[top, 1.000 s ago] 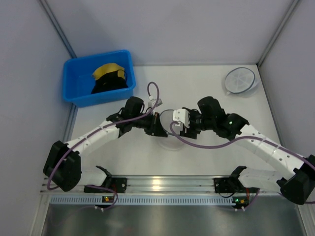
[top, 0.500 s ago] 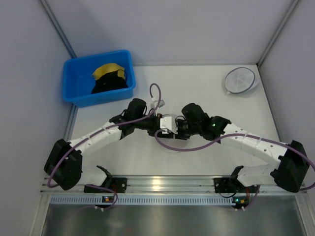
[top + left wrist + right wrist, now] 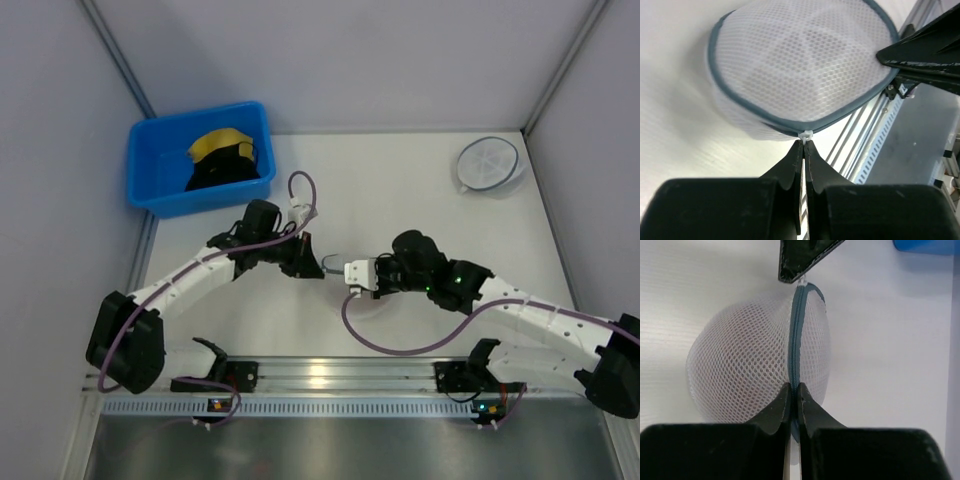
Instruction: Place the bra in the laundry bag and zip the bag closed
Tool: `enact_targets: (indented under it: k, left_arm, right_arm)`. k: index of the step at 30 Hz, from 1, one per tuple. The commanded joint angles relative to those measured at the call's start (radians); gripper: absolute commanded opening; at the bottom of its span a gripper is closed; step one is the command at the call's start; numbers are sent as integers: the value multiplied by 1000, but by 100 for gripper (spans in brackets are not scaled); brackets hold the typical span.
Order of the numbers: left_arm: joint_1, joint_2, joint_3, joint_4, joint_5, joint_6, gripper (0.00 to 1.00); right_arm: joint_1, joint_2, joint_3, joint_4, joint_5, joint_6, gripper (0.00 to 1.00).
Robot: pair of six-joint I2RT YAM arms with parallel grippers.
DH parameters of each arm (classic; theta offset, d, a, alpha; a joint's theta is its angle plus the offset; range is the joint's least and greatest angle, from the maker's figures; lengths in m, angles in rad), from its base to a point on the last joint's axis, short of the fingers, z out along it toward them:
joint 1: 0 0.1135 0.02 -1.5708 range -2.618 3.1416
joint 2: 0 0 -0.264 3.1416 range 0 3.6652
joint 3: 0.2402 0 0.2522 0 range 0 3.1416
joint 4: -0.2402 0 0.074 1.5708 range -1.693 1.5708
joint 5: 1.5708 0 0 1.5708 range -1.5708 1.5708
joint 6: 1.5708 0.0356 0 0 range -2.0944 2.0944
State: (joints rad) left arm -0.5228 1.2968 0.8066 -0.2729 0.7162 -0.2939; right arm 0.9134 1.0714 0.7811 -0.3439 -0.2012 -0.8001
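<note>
The laundry bag (image 3: 800,65) is a round white mesh pouch with a blue-grey zipper rim, hanging between my two grippers above the table middle (image 3: 333,262). My left gripper (image 3: 805,142) is shut on the small white zipper pull tab (image 3: 805,135) at the rim. My right gripper (image 3: 794,388) is shut on the zipper rim (image 3: 796,330) on the opposite side of the bag (image 3: 750,365). The left fingertips (image 3: 800,265) show at the rim's far end in the right wrist view. The bra is hidden.
A blue bin (image 3: 150,185) at the back left holds a yellow garment (image 3: 222,143) and a black garment (image 3: 230,170). Another round white mesh bag (image 3: 489,162) lies at the back right corner. An aluminium rail (image 3: 330,375) runs along the near edge.
My right gripper has gone from open to shut on the bag's zipper rim after swinging in toward the left gripper. The left gripper stayed shut on the pull tab and shifted slightly left.
</note>
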Motion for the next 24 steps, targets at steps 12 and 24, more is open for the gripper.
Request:
enact_targets:
  k: [12,24]
  left_arm:
    - [153,-15,179,-97,17,311,0]
    - [142,206,241,-58,84,268,0]
  right_arm:
    - [-229,85,92,142,-90,-284,0]
    - [-294,239,178,-27,-69,-308,55]
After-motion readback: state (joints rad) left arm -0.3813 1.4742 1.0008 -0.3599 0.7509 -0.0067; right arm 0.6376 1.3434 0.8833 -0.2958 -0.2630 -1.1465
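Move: Both hands already pinch the zip band of the upright laundry bag: the left hand the tabbed end, the right hand a point well along the band, some 14 cm to the left hand's right and 5 cm nearer the base. The bag's middle lies about 9 cm right, 2 cm back and 5 cm below the left hand, and from the right hand 6 cm left, 3 cm ahead and 6 cm below. The blue bin is roughly 35 cm ahead and 35 cm left of the left hand. Keeping its pinch on the tabbed end of the zip, the left hand shifts a few centimetres left and then swings the bag forward, about 7 cm in all, rising some 4 cm midway and sinking back to its starting height. The right hand travels with it, at first still shut, about 10 cm forward in a shallow arc; then it drops nearly 6 cm from the top of the arc, drifts right, tips its fingers down some 10 degrees and opens to about half around the zip band's right end. ##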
